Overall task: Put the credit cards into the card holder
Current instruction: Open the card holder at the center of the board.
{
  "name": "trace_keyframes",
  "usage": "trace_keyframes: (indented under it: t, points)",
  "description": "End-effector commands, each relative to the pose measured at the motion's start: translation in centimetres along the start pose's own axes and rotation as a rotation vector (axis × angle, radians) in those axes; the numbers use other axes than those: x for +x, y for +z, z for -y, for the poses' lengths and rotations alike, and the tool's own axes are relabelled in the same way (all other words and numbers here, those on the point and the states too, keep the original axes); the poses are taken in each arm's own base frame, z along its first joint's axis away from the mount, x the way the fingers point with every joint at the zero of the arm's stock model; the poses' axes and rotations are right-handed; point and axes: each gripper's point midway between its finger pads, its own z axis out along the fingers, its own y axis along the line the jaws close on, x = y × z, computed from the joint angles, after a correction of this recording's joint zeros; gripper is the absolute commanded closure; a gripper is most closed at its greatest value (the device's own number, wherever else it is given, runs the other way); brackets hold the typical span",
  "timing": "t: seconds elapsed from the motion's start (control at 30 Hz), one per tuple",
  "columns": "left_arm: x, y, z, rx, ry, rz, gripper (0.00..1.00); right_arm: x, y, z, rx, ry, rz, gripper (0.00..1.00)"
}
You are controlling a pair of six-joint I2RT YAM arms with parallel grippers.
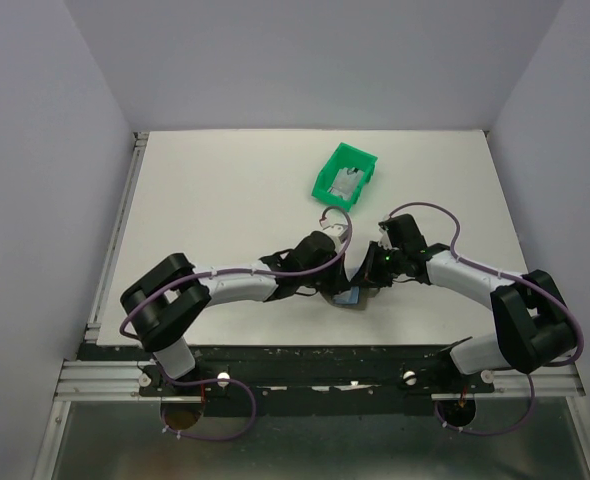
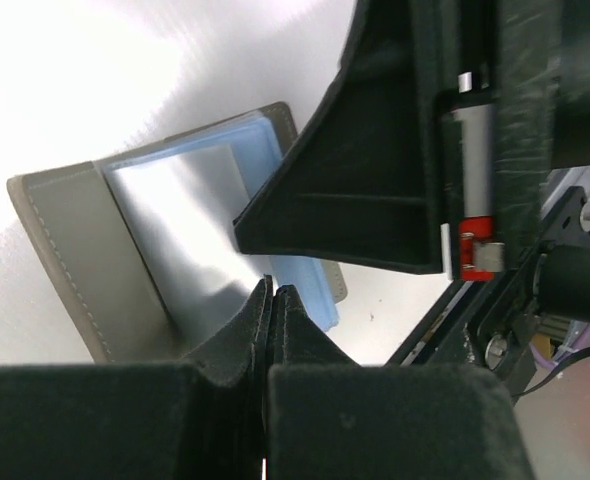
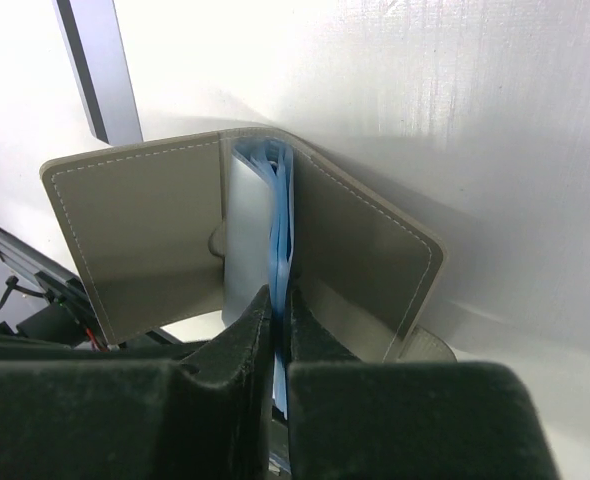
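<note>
The grey-brown card holder (image 1: 352, 297) stands open on the white table between both grippers. Its flaps (image 3: 145, 240) spread apart, with light blue sleeves (image 3: 280, 215) in the fold. My right gripper (image 3: 280, 300) is shut on those blue sleeves from above. A silver-grey credit card (image 3: 243, 240) stands between the left flap and the sleeves. In the left wrist view that card (image 2: 175, 225) lies against the blue sleeve. My left gripper (image 2: 273, 290) is shut, its tips at the card's near edge, with nothing visible between them.
A green plastic bin (image 1: 360, 155) sits behind the arms at mid table, with whitish cards (image 1: 348, 183) inside. The right arm's black gripper body (image 2: 395, 150) looms close over the left gripper. The two arms meet (image 1: 360, 275) near the table's front edge.
</note>
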Motion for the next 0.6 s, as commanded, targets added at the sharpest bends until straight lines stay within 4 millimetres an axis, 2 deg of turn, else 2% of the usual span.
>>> trace_keyframes:
  t: [0.0, 0.17, 0.4, 0.57]
  points:
    - [1.8, 0.8, -0.6, 0.005, -0.018, -0.038, 1.0, -0.4, -0.1, -0.9, -0.027, -0.005, 0.006, 0.86]
    - [3.0, 1.3, -1.6, -0.013, -0.036, -0.061, 1.0, -0.4, -0.1, -0.9, -0.03, -0.002, 0.008, 0.81]
    - [3.9, 1.6, -2.5, -0.041, -0.048, -0.081, 1.0, -0.2, -0.4, -1.0, -0.039, -0.001, 0.007, 0.64]
    - [4.5, 1.8, -3.3, -0.07, -0.07, -0.093, 1.0, -0.2, -0.6, -1.0, -0.042, -0.003, 0.012, 0.62]
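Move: The blue card sleeves standing up from the middle of the open card holder are about 6 cm below the left fingertips, roughly level forward and sideways. The right gripper, already pinching their edge, has their middle about 2 cm to its left and 1 cm lower. From the left hand, the holder's left cover is some 4 cm left and 2 cm ahead, and the striped card about 11 cm left and 6 cm ahead, both lower still. Lower the left gripper about 4 cm, fingers still shut, easing a little to the left and slowing at the end, so its tips come down against the left face of the blue sleeves beside the right fingertips. Meanwhile hold the right arm in place and open its fingers by about a quarter of their range to let go of the sleeves' edge. ##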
